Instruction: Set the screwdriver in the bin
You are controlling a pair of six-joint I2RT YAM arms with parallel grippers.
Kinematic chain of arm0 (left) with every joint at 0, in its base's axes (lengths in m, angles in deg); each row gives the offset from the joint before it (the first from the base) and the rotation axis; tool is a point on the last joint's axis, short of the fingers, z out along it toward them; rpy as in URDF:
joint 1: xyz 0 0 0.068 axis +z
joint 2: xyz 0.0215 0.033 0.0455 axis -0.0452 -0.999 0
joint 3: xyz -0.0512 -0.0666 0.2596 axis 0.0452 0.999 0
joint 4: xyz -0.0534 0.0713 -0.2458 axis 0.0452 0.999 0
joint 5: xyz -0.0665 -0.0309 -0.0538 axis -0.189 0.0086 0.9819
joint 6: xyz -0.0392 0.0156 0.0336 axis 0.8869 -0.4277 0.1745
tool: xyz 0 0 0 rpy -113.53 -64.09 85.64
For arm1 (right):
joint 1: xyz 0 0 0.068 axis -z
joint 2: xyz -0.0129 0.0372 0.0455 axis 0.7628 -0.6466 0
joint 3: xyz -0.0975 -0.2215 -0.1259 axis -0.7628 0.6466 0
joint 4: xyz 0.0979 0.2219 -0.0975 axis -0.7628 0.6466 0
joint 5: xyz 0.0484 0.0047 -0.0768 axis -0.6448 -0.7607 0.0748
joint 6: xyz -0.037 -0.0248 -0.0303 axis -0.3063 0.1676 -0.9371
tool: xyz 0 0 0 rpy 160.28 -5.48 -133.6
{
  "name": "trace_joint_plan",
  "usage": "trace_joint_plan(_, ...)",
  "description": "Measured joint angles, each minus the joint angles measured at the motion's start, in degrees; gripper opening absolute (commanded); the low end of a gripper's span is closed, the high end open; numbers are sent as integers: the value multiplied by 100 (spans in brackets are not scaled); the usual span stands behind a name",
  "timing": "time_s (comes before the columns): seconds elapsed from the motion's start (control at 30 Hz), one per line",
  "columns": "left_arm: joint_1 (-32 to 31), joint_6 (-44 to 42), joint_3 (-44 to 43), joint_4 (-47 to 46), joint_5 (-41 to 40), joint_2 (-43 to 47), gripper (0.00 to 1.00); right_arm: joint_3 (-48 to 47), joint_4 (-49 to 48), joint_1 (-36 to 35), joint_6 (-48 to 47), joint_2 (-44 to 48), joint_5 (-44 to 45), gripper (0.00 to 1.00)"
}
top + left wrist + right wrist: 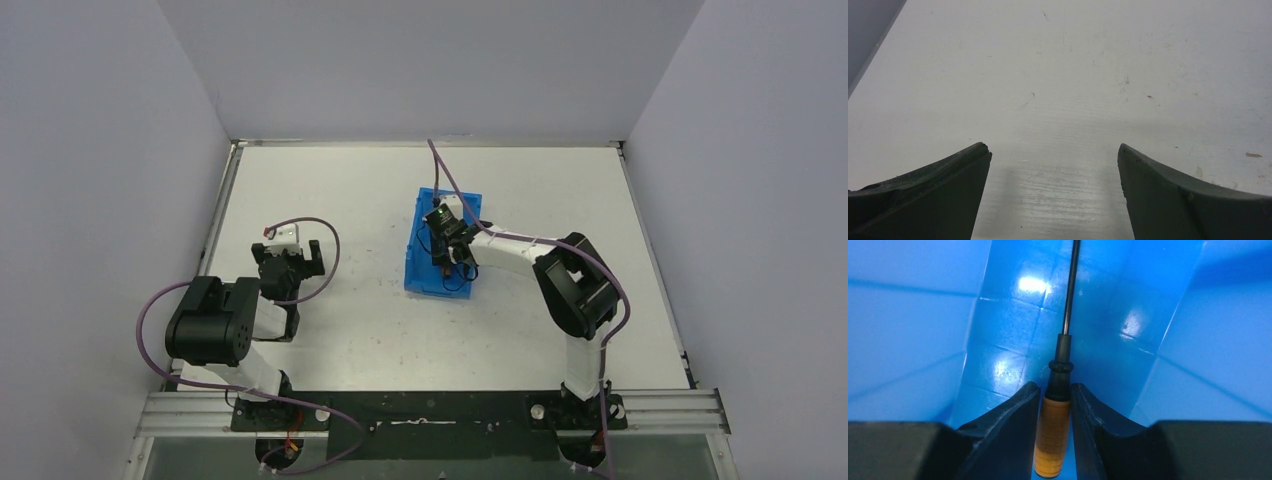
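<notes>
The bright blue bin [425, 278] stands near the middle of the table. My right gripper [447, 238] is lowered inside it. In the right wrist view the right gripper [1055, 386] is shut on the orange handle of the screwdriver [1053, 430]. The thin black shaft points away over the bin's floor, and the blue walls [908, 340] rise on both sides. The screwdriver is hidden under the gripper in the top view. My left gripper [288, 250] is open and empty over bare table at the left, and it also shows in the left wrist view [1054, 147].
The white table [350, 190] is walled by grey panels at the left, back and right. A metal rail [440, 410] runs along the near edge by the arm bases. Purple cables loop from both arms.
</notes>
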Motion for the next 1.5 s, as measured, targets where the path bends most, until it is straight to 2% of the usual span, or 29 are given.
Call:
trace_joint_plan(0.07,0,-2,0,0,0,0,97,-15,4,2,35,-2,-4,46)
trace_joint_plan(0.23,0,0,0,0,0,0,97,-179,15,24,52,52,2,50)
trace_joint_plan(0.33,0,-2,0,2,0,0,97,-227,68,24,26,291,24,58)
trace_joint_plan(0.4,0,-2,0,0,0,0,97,-236,101,26,-15,573,50,69)
trace_joint_plan(0.5,0,0,0,0,0,0,97,-238,120,31,-103,1207,122,97)
trace_joint_plan(0.53,0,0,0,0,0,0,97,-234,109,44,-127,1458,157,100)
trace_joint_plan(0.7,0,0,0,0,0,0,97,201,-275,350,-369,2861,291,100)
trace_joint_plan(0.9,0,-2,0,2,0,0,97,1878,-1014,1751,-529,4367,433,100)
trace_joint_plan(1.17,0,0,0,2,0,0,97,4417,-2291,3569,-577,5101,7,100)
trace_joint_plan(1.3,0,-2,0,0,0,0,97,5346,-3141,3842,-627,5357,-177,100)
trace_joint_plan(1.5,0,-2,0,0,0,0,97,5886,-4070,3864,-763,5466,-352,100)
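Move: The right hand is down inside the blue bin, still pinching the front of the screwdriver's orange handle; the screwdriver's middle lies about 1 cm ahead, level sideways and 1 cm lower. The bin's middle is some 3 cm ahead, level sideways and 2 cm higher. From the idle left hand, the screwdriver lies about 31 cm to the right, 1 cm back and roughly 4 cm lower. Opening, the right hand frees the screwdriver, climbs some 22 cm from the bin, then swings 28 cm right, sinking. ##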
